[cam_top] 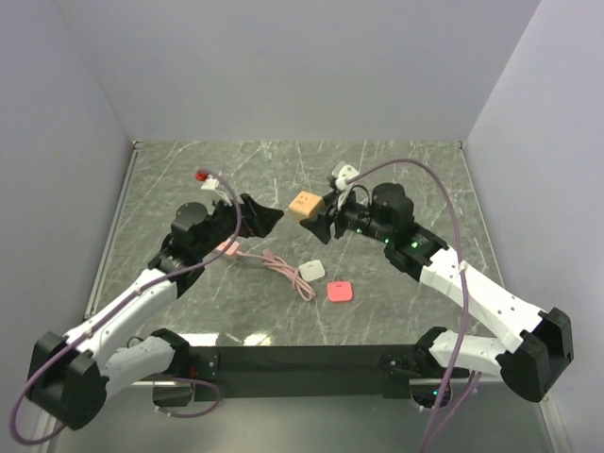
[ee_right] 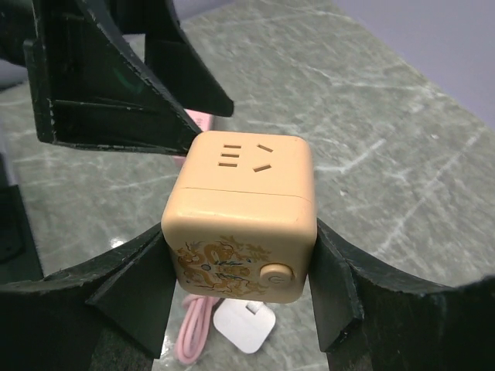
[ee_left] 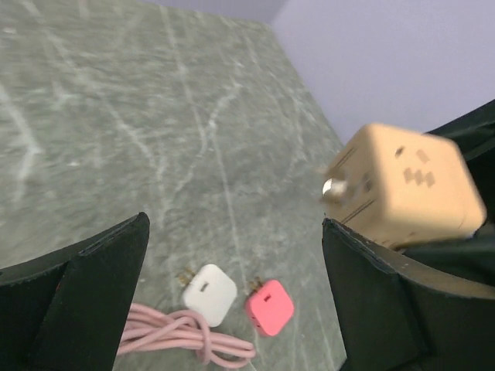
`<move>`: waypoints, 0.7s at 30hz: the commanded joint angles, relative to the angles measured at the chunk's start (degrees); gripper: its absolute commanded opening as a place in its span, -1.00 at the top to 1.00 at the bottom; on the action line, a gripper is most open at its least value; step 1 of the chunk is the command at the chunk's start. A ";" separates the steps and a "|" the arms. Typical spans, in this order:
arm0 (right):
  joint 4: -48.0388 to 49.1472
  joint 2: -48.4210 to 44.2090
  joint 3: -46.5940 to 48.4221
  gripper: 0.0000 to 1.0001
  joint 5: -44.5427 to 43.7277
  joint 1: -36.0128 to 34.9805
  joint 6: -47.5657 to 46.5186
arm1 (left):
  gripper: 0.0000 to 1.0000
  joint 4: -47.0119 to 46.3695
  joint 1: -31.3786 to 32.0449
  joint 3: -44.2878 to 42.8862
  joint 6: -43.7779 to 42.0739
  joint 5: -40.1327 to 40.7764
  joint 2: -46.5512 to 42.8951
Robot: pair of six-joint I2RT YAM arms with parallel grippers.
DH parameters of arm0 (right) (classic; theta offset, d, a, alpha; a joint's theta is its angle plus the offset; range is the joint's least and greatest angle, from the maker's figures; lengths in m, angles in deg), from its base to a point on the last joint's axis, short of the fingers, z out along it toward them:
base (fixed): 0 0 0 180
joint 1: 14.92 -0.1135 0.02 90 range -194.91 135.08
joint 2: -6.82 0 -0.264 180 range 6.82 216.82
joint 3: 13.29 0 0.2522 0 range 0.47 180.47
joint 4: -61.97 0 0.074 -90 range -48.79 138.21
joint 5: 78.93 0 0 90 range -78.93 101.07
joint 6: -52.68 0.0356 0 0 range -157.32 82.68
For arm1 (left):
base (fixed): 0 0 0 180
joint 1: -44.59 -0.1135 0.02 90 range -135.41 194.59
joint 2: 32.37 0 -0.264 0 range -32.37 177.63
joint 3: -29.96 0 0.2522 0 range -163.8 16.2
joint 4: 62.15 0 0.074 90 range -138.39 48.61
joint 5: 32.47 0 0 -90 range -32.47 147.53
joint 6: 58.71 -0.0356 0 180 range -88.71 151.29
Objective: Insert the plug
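Note:
The plug [cam_top: 340, 292], a small coral-pink square block with short prongs, lies flat on the marble table; the left wrist view shows the plug [ee_left: 269, 307] below and between my left fingers. My right gripper [cam_top: 321, 225] is shut on a tan cube [cam_top: 304, 204] and holds it above the table. The cube [ee_right: 244, 209] shows socket slots on top and a round button in front, with my right gripper [ee_right: 240, 232] clamping its two sides. My left gripper [cam_top: 264, 219] stands wide open and empty, facing the cube [ee_left: 406, 185] from the left, apart from it.
A white square adapter [cam_top: 312, 269] beside a coiled pink cord [cam_top: 278, 266] lies just left of the plug. Both show below my left gripper [ee_left: 236, 232], as adapter [ee_left: 209, 294] and cord [ee_left: 182, 336]. Pale walls close the table's left, far and right sides.

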 commanded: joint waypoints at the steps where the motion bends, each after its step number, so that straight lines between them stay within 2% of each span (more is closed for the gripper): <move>1: 1.23 0.94 4.68 1.00 18.82 4.46 3.45 | -0.99 4.18 -1.35 2.04 -1.47 11.93 -6.35; 4: 2.54 2.96 5.91 1.00 30.87 8.42 6.69 | -0.99 3.57 -5.03 5.64 0.54 14.32 -9.97; 8: -3.76 6.56 11.26 1.00 37.42 9.13 3.83 | -0.99 2.87 -9.35 9.78 2.83 14.23 -13.14; 11: -3.17 6.57 12.07 1.00 41.37 9.13 4.24 | -0.99 3.57 -11.37 11.62 3.88 16.68 -14.37; 17: -7.55 7.80 14.97 1.00 41.65 9.13 2.05 | -0.99 1.99 -14.36 16.72 6.43 17.31 -14.99; 21: -6.33 7.36 13.83 1.00 40.34 9.13 2.14 | -0.98 1.38 -14.54 18.83 7.40 19.95 -12.45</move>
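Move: The power strip's middle lies about 9 cm ahead of the open left gripper, 18 cm to its left and 23 cm below. From the left gripper, the pink cable bundle is roughly 1 cm back and 5 cm right, and the white plug 1 cm back and 12 cm right, both some 24 cm down. From the right gripper, already holding the orange cube plug, the strip's middle is about 12 cm ahead, 30 cm left and 26 cm below. Sweep the open left gripper about 14 cm left, away from the cube plug and towards the power strip, level at first, then sinking, turning some 30 degrees counter-clockwise. Keep the cube plug pinched in the right gripper, draw it back and slightly up, and swing its fingers counter-clockwise until they point left. ##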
